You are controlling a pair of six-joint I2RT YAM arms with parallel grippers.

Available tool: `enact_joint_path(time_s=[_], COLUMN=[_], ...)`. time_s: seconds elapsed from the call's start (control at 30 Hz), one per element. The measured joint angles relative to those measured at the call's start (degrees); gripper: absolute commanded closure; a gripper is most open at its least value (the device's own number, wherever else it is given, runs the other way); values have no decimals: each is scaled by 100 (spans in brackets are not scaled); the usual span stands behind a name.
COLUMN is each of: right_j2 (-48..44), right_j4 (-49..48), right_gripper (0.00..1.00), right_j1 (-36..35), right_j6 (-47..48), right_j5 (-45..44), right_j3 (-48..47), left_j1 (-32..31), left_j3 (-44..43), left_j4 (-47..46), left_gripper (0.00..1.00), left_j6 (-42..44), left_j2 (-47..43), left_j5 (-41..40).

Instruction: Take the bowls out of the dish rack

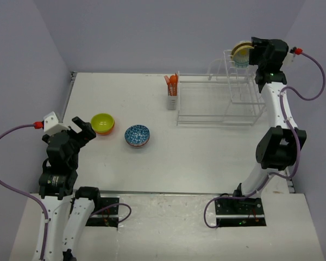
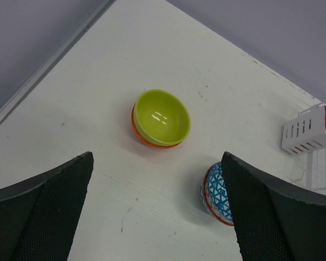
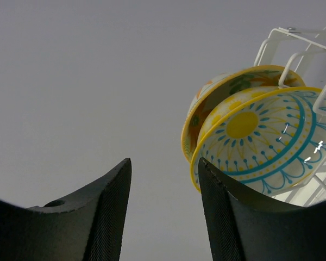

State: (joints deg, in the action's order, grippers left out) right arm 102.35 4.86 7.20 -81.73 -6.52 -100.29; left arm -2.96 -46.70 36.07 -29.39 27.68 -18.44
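A lime-green bowl point(image 1: 102, 123) sits nested in an orange-red one on the table at the left; it also shows in the left wrist view point(image 2: 161, 118). A blue patterned bowl point(image 1: 137, 135) stands to its right, and its edge shows in the left wrist view point(image 2: 215, 193). My left gripper point(image 1: 85, 130) is open and empty, just left of the green bowl. The white dish rack point(image 1: 217, 100) stands at the back right. Two cream bowls point(image 1: 241, 53) stand on edge in its tall section: a yellow-and-teal one point(image 3: 266, 138) in front of an orange-green leaf one point(image 3: 220, 95). My right gripper point(image 3: 164, 179) is open, raised beside them.
The rack's small cutlery basket point(image 1: 172, 99) holds orange utensils point(image 1: 172, 81) at the rack's left end; the basket also shows in the left wrist view point(image 2: 307, 130). The rack's low flat section point(image 1: 201, 103) holds nothing. Grey walls close in the table at the back and sides.
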Motion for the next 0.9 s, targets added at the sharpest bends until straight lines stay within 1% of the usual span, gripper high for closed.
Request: enact_joint_path(time_s=[0.33,0.4,0.57,0.6,0.67,0.7,0.77,0.8,0.87,0.9], right_j2=[258,308,492,516,542,542,542,542,538,525], right_j4=[251,249,243,243,247,232,164,129,31,-28], right_gripper=[50,56,62,65,70,75,79,85,89,90], right_j1=[0,0,0,0,0,0,0,0,0,-4], right_j6=[17,22,37,42,42,39,48,42,31,9], right_j5=[-9,-4,-4,-4,-4,-4,-4,-9,0,4], right_j3=[-210,-227,-299,-299,-299,-299,-299,-295,-247,-192], left_j1=[0,0,0,0,0,0,0,0,0,0], left_j3=[0,0,0,0,0,0,0,0,0,0], left_j4=[0,0,0,2,2,2,2,2,2,2], left_gripper=[0,0,0,0,0,0,0,0,0,0], left_j6=[0,0,0,0,0,0,0,0,0,0], left_j2=[2,2,2,2,2,2,2,2,2,2], left_j5=[0,0,0,0,0,0,0,0,0,0])
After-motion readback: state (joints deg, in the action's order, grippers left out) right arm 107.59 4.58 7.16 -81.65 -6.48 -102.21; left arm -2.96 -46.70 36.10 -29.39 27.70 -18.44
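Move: The front bowl left in the rack, white and teal inside with a yellow rim, has its middle about 3 cm ahead of the right hand, some 2 cm left and 9 cm below. The flowered bowl stands about 4 cm beyond that bowl, and the rack's left rail is roughly 13 cm left of the right hand, 2 cm ahead and 9 cm lower. From the left hand the front bowl is some 38 cm ahead, 70 cm right and 3 cm above. The right hand, rolled so its fingers sit one above the other and point forward, sinks about 3.5 cm and eases some 2 cm forward towards the front bowl, tipping down about 5 degrees and then partly back, so that the bowl's upper rim comes between the fingertips. The fingers start half open and narrow only slightly on the way in, then close quickly as the hand settles and pinch the yellow rim, the lower finger inside the bowl and the upper one outside. ##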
